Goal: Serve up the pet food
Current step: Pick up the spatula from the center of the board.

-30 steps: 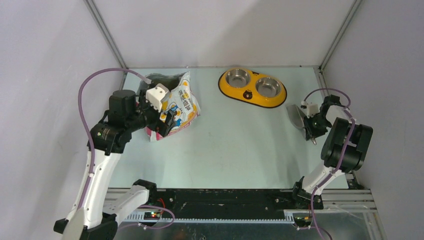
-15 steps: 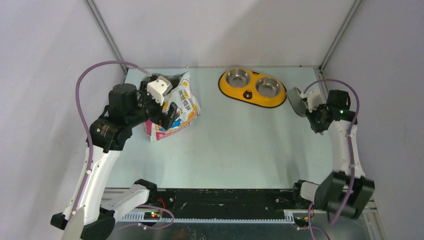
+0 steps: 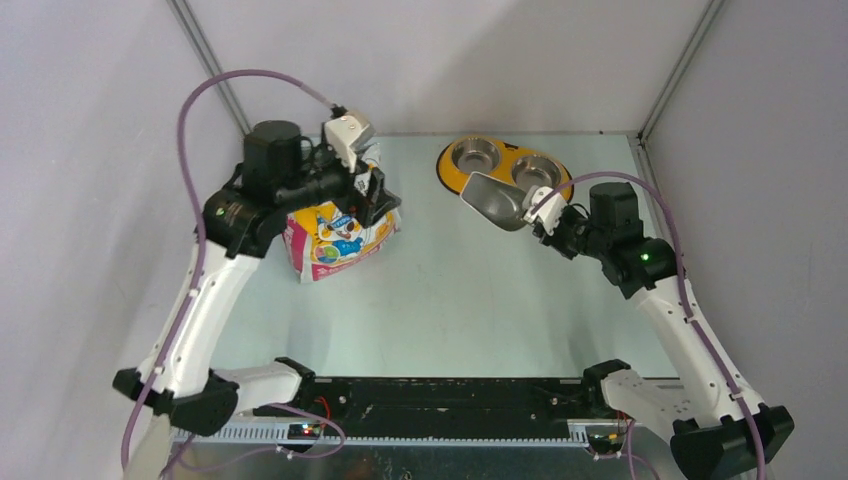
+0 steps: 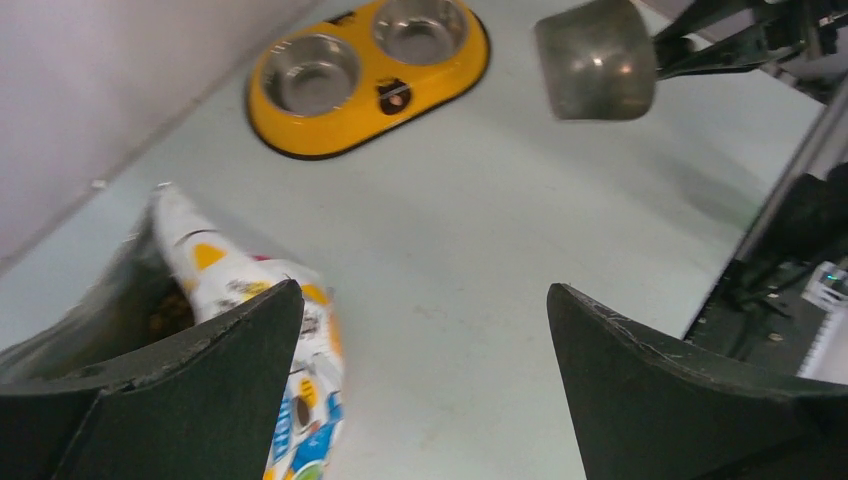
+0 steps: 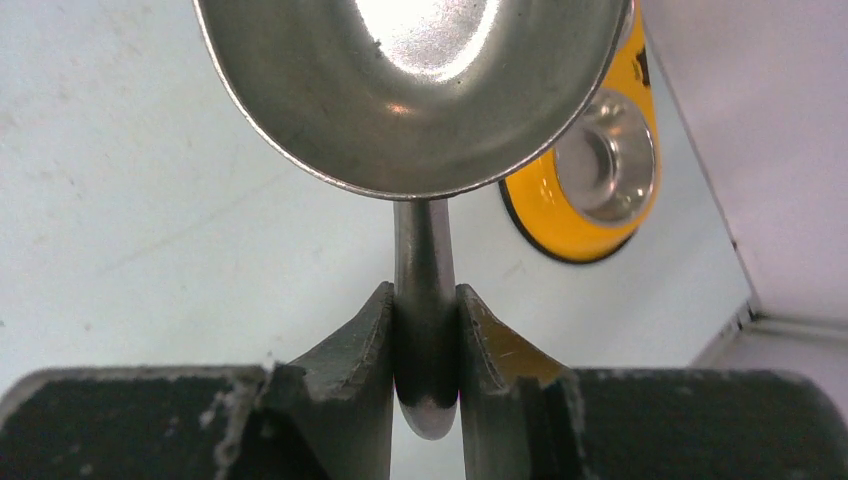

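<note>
The pet food bag (image 3: 335, 235), glossy white, orange and pink with a cartoon cat, stands at the back left. Brown kibble (image 4: 176, 312) shows inside its open mouth. My left gripper (image 3: 376, 197) hovers at the bag's top right edge, open wide; in the left wrist view one finger (image 4: 200, 385) overlaps the bag (image 4: 245, 290), and I cannot tell whether they touch. My right gripper (image 3: 545, 215) is shut on the handle (image 5: 425, 290) of the grey metal scoop (image 3: 495, 200), held above the table in front of the feeder. No kibble shows in the scoop (image 4: 597, 60).
The yellow double-bowl feeder (image 3: 455, 178) lies at the back centre with two steel bowls, partly covered by the scoop from above. It also shows as the feeder (image 4: 300, 135) and the feeder (image 5: 560, 225) in the wrist views. Grey walls close in left, back and right.
The right arm has swung left from the right wall, carrying the scoop to the front of the feeder. The left gripper has moved back and right to the bag's top edge.
</note>
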You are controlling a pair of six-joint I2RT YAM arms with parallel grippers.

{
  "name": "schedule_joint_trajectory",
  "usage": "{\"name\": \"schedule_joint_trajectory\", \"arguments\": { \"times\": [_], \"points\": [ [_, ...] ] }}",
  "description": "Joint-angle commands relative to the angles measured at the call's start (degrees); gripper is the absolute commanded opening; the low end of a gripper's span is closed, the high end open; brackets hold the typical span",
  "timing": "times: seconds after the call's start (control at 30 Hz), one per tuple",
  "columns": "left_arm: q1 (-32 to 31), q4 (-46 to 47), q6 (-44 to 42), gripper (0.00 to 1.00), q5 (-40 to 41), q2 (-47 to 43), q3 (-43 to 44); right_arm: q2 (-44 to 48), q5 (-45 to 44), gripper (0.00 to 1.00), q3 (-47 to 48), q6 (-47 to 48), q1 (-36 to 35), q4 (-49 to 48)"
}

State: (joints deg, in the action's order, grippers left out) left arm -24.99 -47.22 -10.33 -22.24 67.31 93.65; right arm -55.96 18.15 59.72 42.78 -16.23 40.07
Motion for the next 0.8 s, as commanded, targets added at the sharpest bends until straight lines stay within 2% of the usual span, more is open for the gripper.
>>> {"name": "schedule_joint_trajectory", "arguments": {
  "times": [0.0, 0.17, 0.33, 0.47, 0.67, 0.77],
  "points": [
    [-3.6, 1.5, 4.4, 1.0, -5.3, 4.0, 1.0, -0.4, 6.4, 0.0, 0.2, -4.3, -1.5, -10.9],
    [-6.3, 2.7, 6.3, 1.0, -7.8, 9.0, 2.9, 3.9, 1.4, 0.0, -7.1, -2.6, -6.7, -18.3],
    [-8.2, 2.5, 8.6, 1.0, -10.3, 14.7, 6.9, 6.5, 0.0, 0.0, -13.6, -1.1, -7.2, -22.7],
    [-10.2, 1.6, 8.5, 1.0, -10.0, 17.9, 8.6, 7.1, 0.3, 0.0, -14.2, -2.0, -7.5, -23.8],
    [-13.0, 2.4, 8.0, 1.0, -8.5, 19.6, 6.2, 7.7, 1.4, 0.0, -14.4, -2.7, -8.2, -23.8],
    [-14.0, 2.5, 7.7, 0.95, -8.1, 20.4, 6.2, 7.8, 2.0, 0.0, -14.5, -2.9, -8.4, -23.6]
  ]
}}
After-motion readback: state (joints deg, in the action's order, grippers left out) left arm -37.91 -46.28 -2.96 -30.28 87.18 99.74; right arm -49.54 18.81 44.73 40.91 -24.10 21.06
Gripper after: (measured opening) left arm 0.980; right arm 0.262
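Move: The spatula, already pinched by its handle in the right fingers, has its middle about 22 cm to the right of the open left hand, some 4 cm farther ahead and 11 cm lower; the food bag stands about 9 cm left, 5 cm ahead and 27 cm below. From the right hand, the left gripper waits about 27 cm to the left, nearly level fore and aft and 15 cm higher, and the yellow bowl tray lies 19 cm ahead, 2 cm right, 21 cm below. The spatula is closed on from both sides. The wide-open left hand travels about 12 cm right and 6–7 cm down towards its pan, fingertips tipping down and swinging clockwise, some 25 degrees in all. The right hand keeps its grip and brings it roughly 4 cm left early on, rising slightly, then sinking to end about 2 cm lower, its fingers tilting up a little. ##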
